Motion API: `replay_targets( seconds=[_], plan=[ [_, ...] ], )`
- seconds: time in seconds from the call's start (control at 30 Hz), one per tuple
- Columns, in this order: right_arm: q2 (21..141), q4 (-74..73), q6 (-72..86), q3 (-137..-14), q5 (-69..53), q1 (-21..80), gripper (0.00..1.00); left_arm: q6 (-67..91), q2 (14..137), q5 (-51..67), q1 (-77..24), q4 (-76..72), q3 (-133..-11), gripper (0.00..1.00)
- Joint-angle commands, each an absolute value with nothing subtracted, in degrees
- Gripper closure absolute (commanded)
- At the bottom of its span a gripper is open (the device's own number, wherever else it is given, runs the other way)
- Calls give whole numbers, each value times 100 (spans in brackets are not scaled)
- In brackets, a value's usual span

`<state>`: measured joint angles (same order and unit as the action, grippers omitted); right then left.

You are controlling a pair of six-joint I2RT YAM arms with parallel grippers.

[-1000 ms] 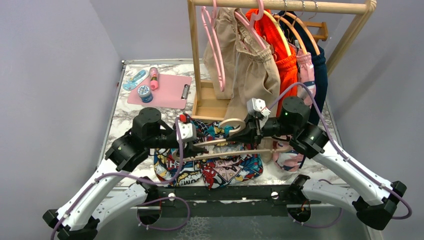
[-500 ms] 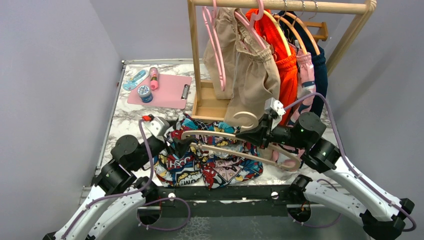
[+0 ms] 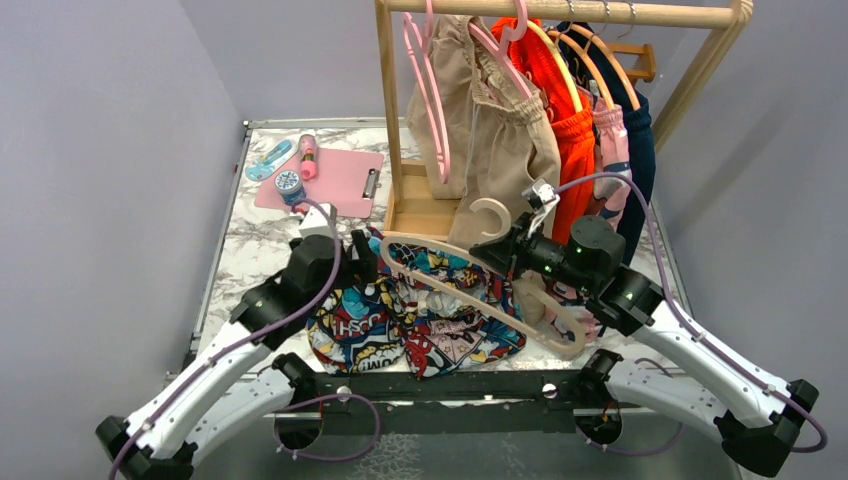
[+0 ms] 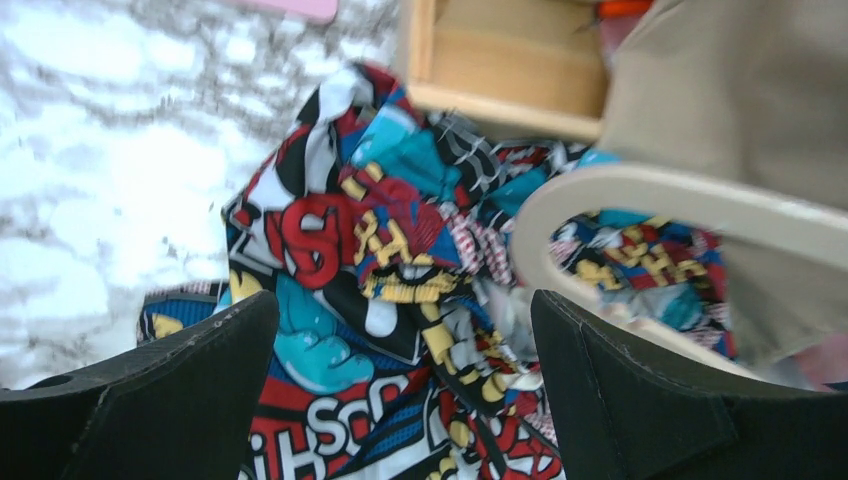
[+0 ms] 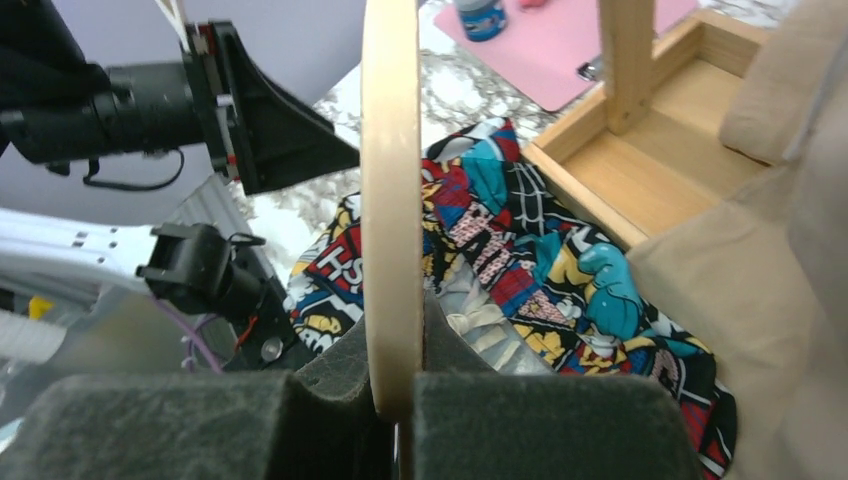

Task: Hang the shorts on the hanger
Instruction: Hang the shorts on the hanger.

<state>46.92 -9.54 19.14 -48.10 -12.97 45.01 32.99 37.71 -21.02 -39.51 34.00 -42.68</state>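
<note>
The comic-print shorts (image 3: 420, 325) lie crumpled on the marble table near the front edge. The cream hanger (image 3: 470, 300) hovers slantwise over them, its hook (image 3: 490, 215) pointing toward the rack. My right gripper (image 3: 512, 256) is shut on the hanger just below the hook; in the right wrist view the hanger (image 5: 392, 180) runs straight up from between the pads of the right gripper (image 5: 400, 395). My left gripper (image 3: 366, 266) is open over the back-left part of the shorts (image 4: 390, 250). The left gripper (image 4: 402, 310) holds nothing, and the hanger's rounded end (image 4: 640, 195) is to its right.
A wooden clothes rack (image 3: 392, 120) stands behind, with beige shorts (image 3: 505, 150) on pink hangers, an orange garment (image 3: 572, 130) and darker clothes. Its wooden base tray (image 3: 420, 210) touches the shorts' far edge. A pink clipboard (image 3: 335, 180) and small bottles lie at the back left.
My left gripper let go of the hanger's left end, opened wide, drew back, then came forward over the shorts. The right gripper swung the hanger into a diagonal.
</note>
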Motion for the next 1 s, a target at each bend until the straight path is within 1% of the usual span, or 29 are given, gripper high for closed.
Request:
replay_targets(
  seconds=[0.0,0.1,0.2,0.33,0.43,0.6,0.73,0.83,0.97],
  plan=[
    [4602,-979,2107,-4924,-721,4527,99,4069,4428,-2227,-3955,4029,-4440,1],
    [4405,-859,1732,-4714,-894,4531,99,3980,4643,-1915,-3955,3958,-4350,1],
    [4302,-1030,1206,-4665,-1152,4531,99,4047,4616,-1906,-3955,3905,-4183,1],
    [4285,-1403,877,-4704,-1157,4526,99,3999,4677,-1881,-3955,3910,-4156,2],
    [4259,-1548,743,-4694,-1229,4526,99,3942,4876,-1885,-3955,3935,-4171,12],
    [4245,-1633,643,-4677,-1408,4529,99,3812,5061,-2066,-3946,3802,-4080,36],
    [4289,-1668,506,-4690,-1595,4527,99,3620,5151,-2197,-3936,3504,-3974,42],
    [4396,-1749,401,-4730,-1747,4533,99,3535,5348,-2231,-3881,3334,-3923,50],
    [4556,-1818,326,-4730,-1930,4530,99,3498,5543,-2166,-3803,3147,-3819,50]
  ],
)
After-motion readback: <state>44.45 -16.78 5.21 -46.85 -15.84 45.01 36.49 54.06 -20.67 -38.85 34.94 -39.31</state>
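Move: The left corner of the shorts' waistband lies about 7 cm ahead of the open left hand, 3 cm to its right and some 15 cm below. The hanger's near end is roughly 6 cm right and 3 cm ahead, about level; the stand's tray is some 24 cm ahead, 13 cm right and 16 cm below. From the right hand, gripping the hanger, that corner lies about 18 cm left, 10 cm ahead and 24 cm below. Left hand sinks some 9 cm towards the shorts' waistband, tipping down, fingers half-closing; right lowers held hanger about 3 cm. ##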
